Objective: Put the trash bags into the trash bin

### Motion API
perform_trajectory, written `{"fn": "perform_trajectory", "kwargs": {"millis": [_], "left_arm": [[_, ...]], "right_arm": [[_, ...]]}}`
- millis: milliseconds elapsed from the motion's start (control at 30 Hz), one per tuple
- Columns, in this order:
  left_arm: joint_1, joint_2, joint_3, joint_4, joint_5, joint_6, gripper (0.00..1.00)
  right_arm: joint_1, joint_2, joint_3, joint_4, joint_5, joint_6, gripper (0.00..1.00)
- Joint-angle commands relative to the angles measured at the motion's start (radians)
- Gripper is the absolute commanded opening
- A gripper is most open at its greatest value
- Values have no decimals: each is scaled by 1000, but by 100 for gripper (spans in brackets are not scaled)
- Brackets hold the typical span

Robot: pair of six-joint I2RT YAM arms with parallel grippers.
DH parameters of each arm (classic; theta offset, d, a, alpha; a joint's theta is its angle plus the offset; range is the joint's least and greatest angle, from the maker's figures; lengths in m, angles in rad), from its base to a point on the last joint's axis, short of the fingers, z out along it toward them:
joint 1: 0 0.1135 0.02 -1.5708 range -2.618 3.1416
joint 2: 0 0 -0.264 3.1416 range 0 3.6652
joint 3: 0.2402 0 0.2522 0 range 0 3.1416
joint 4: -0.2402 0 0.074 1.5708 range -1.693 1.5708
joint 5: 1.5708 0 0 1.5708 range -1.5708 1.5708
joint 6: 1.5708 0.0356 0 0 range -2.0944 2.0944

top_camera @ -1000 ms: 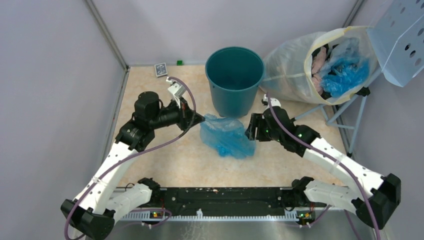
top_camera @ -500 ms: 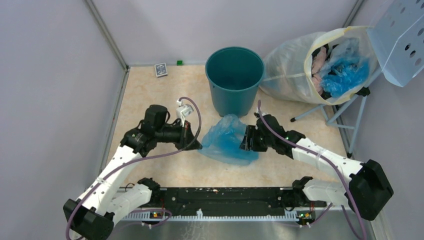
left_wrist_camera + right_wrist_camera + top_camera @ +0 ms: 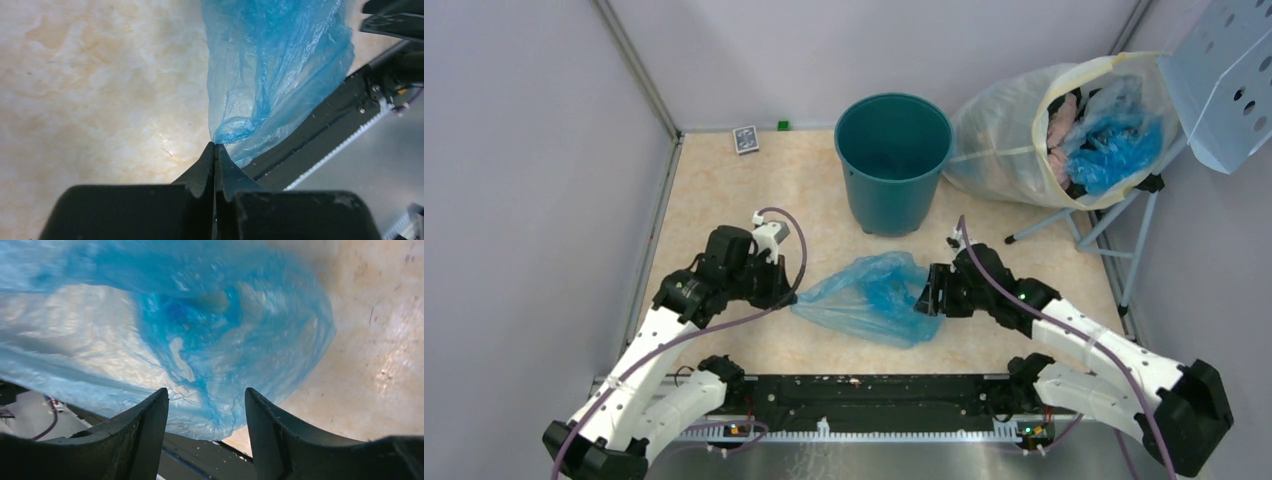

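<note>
A crinkly light-blue trash bag (image 3: 869, 298) lies spread on the beige table between my two grippers, in front of the dark-teal trash bin (image 3: 892, 160). My left gripper (image 3: 790, 294) is shut on the bag's left corner; in the left wrist view its jaws (image 3: 215, 146) pinch the bag's tip (image 3: 227, 135). My right gripper (image 3: 927, 296) is open at the bag's right end, with the bag (image 3: 220, 360) just beyond its spread fingers (image 3: 206, 392). The bin stands upright; its inside looks empty.
A large cloudy-white sack (image 3: 1064, 125) holding blue and pink plastic leans on a stand at the back right, under a pale-blue perforated panel (image 3: 1224, 80). A small card box (image 3: 745, 139) and a green block (image 3: 783, 125) sit by the back wall. The black base rail (image 3: 864, 395) runs along the near edge.
My left gripper has pulled back toward the near left with the bag's corner, stretching the bag out flatter and nearer the front. My right gripper has shifted slightly toward the front beside it.
</note>
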Motion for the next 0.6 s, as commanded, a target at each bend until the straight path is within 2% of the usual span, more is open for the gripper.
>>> {"fn": "perform_trajectory", "kwargs": {"millis": [0,100,267,400,567], "left_arm": [[15,-32,28,7,-176,18,0],[48,20,40,8,-130,49,0],[69,67,100,32,-153,69,0],[88,114,121,61,-140,74,0],[114,181,124,104,-119,24,0]], "right_arm": [[-25,-94,91,50,-6,-103,58],[-84,-88,130,50,-50,-133,59],[-292,-5,169,48,-186,-145,59],[-449,58,115,133,-344,-139,59],[-473,112,3,272,-481,-127,59]]}}
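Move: Spread below and left of the open right hand, the trash bag's loose body is centred about 8 cm to its left, 4 cm ahead and 7 cm lower. The bin stands some 35 cm ahead of that hand, 7 cm left and 5 cm up; the stand's foot is about 23 cm ahead, 22 cm right and 9 cm below. From the left hand, already pinching a corner of the bag, the bag's body is about 22 cm right, 8 cm ahead and 14 cm lower. Lifting off to the far side of the bag's loose end, the right hand goes about 8 cm forward, rising some 7 cm at first, then swings 4 cm right and sinks a little, fingers staying open. The left hand keeps its pinch on the bag's corner and carries it about 5 cm forward and slightly left, at nearly the same height. ##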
